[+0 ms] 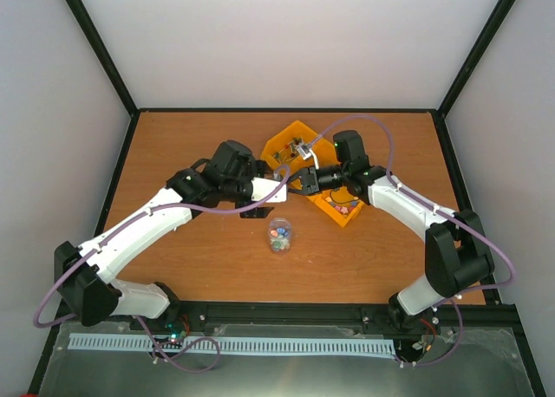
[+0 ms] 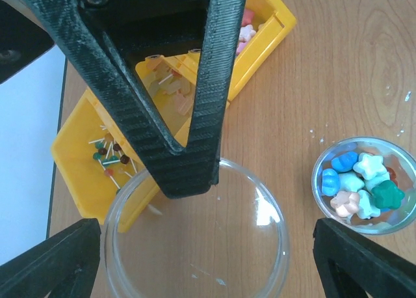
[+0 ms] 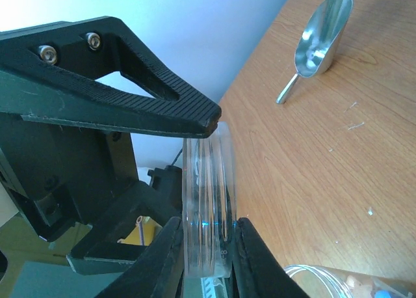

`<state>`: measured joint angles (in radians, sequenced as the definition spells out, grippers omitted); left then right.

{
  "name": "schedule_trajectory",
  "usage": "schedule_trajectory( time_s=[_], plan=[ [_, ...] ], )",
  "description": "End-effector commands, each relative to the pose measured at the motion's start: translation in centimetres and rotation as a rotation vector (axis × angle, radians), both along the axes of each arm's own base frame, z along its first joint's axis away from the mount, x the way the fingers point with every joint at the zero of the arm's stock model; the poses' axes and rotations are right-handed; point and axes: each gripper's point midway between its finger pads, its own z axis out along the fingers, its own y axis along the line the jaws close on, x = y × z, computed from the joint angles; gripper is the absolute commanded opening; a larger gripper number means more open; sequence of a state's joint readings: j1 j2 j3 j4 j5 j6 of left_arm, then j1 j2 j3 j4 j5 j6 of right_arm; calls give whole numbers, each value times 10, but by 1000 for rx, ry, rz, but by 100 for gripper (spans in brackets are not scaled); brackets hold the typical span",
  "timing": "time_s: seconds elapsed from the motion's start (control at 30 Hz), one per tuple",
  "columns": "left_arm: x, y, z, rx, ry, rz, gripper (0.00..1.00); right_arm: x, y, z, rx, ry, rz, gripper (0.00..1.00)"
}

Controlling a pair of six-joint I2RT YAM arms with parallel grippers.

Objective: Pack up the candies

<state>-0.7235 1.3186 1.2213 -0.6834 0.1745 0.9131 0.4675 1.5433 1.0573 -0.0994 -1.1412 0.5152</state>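
Pastel candies (image 2: 361, 184) fill a small clear jar (image 1: 280, 235) standing open on the wooden table. More candies (image 2: 246, 34) lie in a yellow bin (image 1: 342, 208). My right gripper (image 3: 208, 228) is shut on a clear round lid (image 3: 208, 181), pinching it across its thickness. The two grippers meet above the table behind the jar. My left gripper (image 2: 208, 262) stands open, one finger on each side of the lid (image 2: 214, 213), with a gap showing on the right side. The right gripper's black finger (image 2: 195, 116) reaches over the lid's far rim.
A second yellow bin (image 2: 84, 174) holds thin pins with red and green heads; it sits at the back centre (image 1: 290, 146). A metal scoop (image 3: 320, 41) lies on the table. The jar's rim (image 3: 325, 278) is well below the lid.
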Motion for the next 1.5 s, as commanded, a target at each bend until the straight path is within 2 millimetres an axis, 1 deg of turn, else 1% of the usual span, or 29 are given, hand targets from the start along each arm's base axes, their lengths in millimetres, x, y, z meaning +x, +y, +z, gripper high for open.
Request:
schedule_trajectory(
  time_s=[0.0, 0.27, 0.4, 0.53, 0.6, 0.63, 0.67, 0.73, 0.77, 0.8, 0.87, 0.97, 1.03, 1.17, 1.23, 1.33, 1.47],
  plan=[
    [2, -5, 8, 3, -60, -29, 89, -8, 1, 11, 30, -20, 25, 3],
    [2, -6, 10, 2, -66, -31, 80, -11, 0, 12, 35, -10, 31, 3],
    [8, -5, 11, 2, -84, -4, 75, -12, 1, 11, 35, -4, 33, 3],
    [9, -6, 13, -9, -81, 5, 71, -12, 1, 10, 35, 5, 33, 3],
    [8, -6, 14, -17, -74, 8, 67, -11, 1, 10, 36, 7, 33, 3],
    [7, -7, 13, -20, -67, 8, 66, -11, 1, 10, 36, 6, 33, 4],
    [6, -7, 13, -24, -58, 8, 64, -12, 1, 11, 37, 1, 35, 12],
    [2, -7, 11, -30, -23, 15, 60, -13, 0, 10, 35, -20, 37, 38],
    [-1, -6, 9, -33, -2, 15, 59, -12, -1, 9, 28, -38, 33, 47],
    [-4, -5, 5, -33, 21, 20, 59, -13, -2, 8, 19, -57, 31, 55],
    [-7, -2, -3, -27, 57, 41, 59, -11, -7, 6, -5, -106, 26, 66],
    [-11, 5, -18, -12, 110, 87, 59, -10, -16, 2, -55, -200, 22, 74],
    [-16, 7, -20, -38, 162, 106, 60, -10, -24, -5, -94, -245, 21, 79],
    [-34, 6, -26, -58, 309, 109, 60, -6, -41, -17, -151, -340, -14, 86],
    [-41, 5, -32, -56, 376, 114, 60, -7, -47, -19, -171, -398, -30, 89],
    [-46, 2, -39, -59, 444, 128, 60, -8, -55, -23, -203, -496, -55, 93],
    [-49, 1, -48, -52, 483, 132, 60, -11, -64, -28, -232, -593, -92, 96]
  ],
)
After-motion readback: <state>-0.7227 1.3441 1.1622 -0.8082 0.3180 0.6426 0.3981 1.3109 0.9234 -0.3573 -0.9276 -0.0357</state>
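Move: The clear lid is already between the left hand's open fingers, its middle within about 1 cm of that hand's point; the right hand still grips its edge, with the middle some 3 cm to that hand's left. From the left hand, the candy jar stands roughly 7 cm back, level sideways and 17 below; the orange tray's middle is 14 ahead, 12 right and 21 below. From the right hand, the jar is about 8 back and 2 left. The left fingers close partway onto the lid's rim while both hands stay nearly in place; only then does the right hand open wide, let go and draw off about 5 cm to the right, sinking slightly and turning some 25 degrees. Once it opens, the left hand carries the lid about 5 cm down and 4 cm back towards the jar, tipping its fingers some 20 degrees steeper. ##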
